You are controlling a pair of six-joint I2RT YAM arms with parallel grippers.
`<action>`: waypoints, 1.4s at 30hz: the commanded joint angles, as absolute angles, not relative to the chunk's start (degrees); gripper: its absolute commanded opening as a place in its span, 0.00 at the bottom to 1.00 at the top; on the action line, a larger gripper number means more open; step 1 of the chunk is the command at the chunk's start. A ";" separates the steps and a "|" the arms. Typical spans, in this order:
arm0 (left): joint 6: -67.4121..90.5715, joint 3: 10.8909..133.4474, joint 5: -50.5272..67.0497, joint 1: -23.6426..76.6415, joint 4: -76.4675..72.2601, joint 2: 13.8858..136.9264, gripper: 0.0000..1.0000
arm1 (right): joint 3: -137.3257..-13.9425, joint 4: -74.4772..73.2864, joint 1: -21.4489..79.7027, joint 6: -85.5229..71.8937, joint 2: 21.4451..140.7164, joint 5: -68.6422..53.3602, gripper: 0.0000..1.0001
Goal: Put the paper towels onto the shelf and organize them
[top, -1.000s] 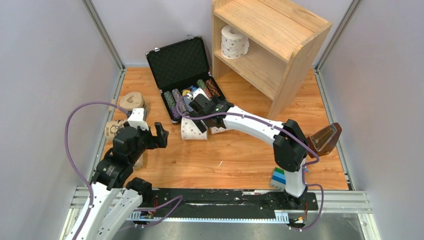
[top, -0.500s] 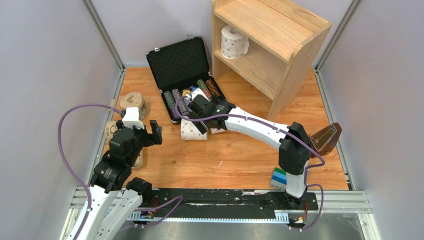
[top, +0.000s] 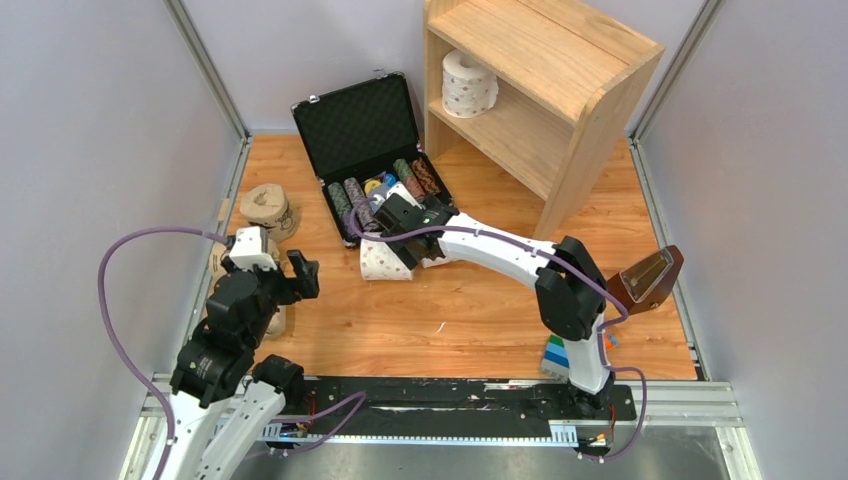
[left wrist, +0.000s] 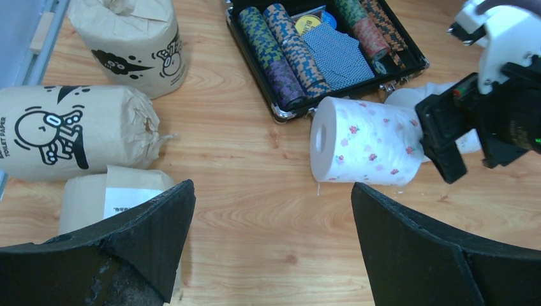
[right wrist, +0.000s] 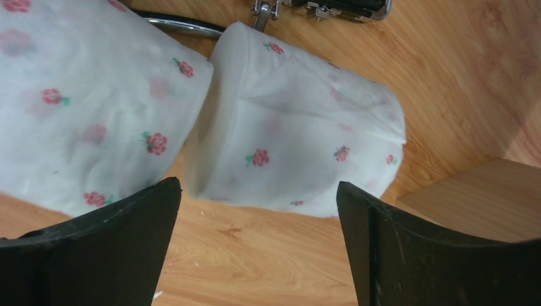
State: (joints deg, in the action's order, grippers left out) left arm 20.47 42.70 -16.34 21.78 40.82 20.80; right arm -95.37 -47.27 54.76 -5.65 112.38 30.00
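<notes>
One white dotted paper towel roll [top: 468, 82] stands on the inner board of the light-wood shelf [top: 560, 70]. Two more white rolls [right wrist: 83, 121] [right wrist: 300, 146] lie side by side on the floor in front of the black case. My right gripper [top: 412, 248] [right wrist: 258, 236] hovers just above them, open, with only floor between its fingers. Three tan-wrapped rolls [left wrist: 127, 41] [left wrist: 70, 131] [left wrist: 115, 201] sit at the left wall. My left gripper [top: 285, 272] [left wrist: 271, 236] is open and empty beside them, the labelled roll partly behind its left finger.
An open black case [top: 360, 125] holding striped poker-chip rows [left wrist: 284, 54] lies behind the white rolls. A brown wedge-shaped object [top: 650, 278] sits at the right wall and a coloured block [top: 557, 355] by the right arm's base. Grey walls close in both sides.
My left arm has barely moved, its gripper still open. The right gripper has barely shifted over the white rolls.
</notes>
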 commanded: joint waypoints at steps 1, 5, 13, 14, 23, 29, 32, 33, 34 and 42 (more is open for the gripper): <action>23.28 42.80 -16.36 21.97 42.37 18.79 1.00 | -99.79 -45.17 54.69 -5.38 116.22 31.57 0.95; 23.26 42.01 -16.25 21.98 41.30 18.45 1.00 | -102.62 -44.85 54.67 -5.57 120.13 37.17 0.95; 23.41 41.72 -15.40 21.96 41.01 19.02 1.00 | -104.44 -44.80 54.71 -6.35 124.74 46.64 0.94; 23.52 41.64 -15.32 21.97 40.91 19.00 1.00 | -104.68 -44.70 54.67 -6.25 125.31 47.04 0.93; 23.64 41.51 -15.23 21.97 40.78 19.01 1.00 | -105.00 -44.57 54.67 -6.20 125.75 49.22 0.78; 23.64 41.42 -14.92 21.97 40.61 18.95 1.00 | -103.77 -45.10 54.71 -7.32 119.92 45.69 0.57; 23.64 41.32 -14.59 21.97 40.38 19.01 1.00 | -102.56 -45.29 54.44 -8.34 116.22 42.18 0.49; 23.64 41.25 -14.41 21.97 40.24 19.01 1.00 | -102.11 -45.31 54.28 -8.76 114.53 40.13 0.48; 23.58 41.23 -14.37 21.97 40.20 19.04 1.00 | -101.69 -45.59 54.01 -9.21 113.39 38.44 0.46; 23.40 41.22 -13.53 21.97 39.99 18.94 1.00 | -94.70 -46.42 48.56 -17.34 102.78 18.66 0.40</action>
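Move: The paper roll the right hand goes for lies just beyond its open fingers, about 4 cm ahead, 2 cm to the right and 3 cm below. Its twin roll lies about 8 cm left and 2 cm ahead, the chip case roughly 14 cm ahead and 7 cm left, and the shelf's near corner some 20 cm right and 4 cm ahead. From the left hand, the aimed-at roll is about 14 cm ahead, 22 cm right and 16 cm below. The right fingers come onto the lying right-hand roll and close to about half open on its upper part: the hand first slides some 5 cm forward and 2 cm down over it, fingertips swinging up and outward, then closes and draws up about 5 cm and back about 3 cm, rolling some 20 degrees left side up to tip the roll. ##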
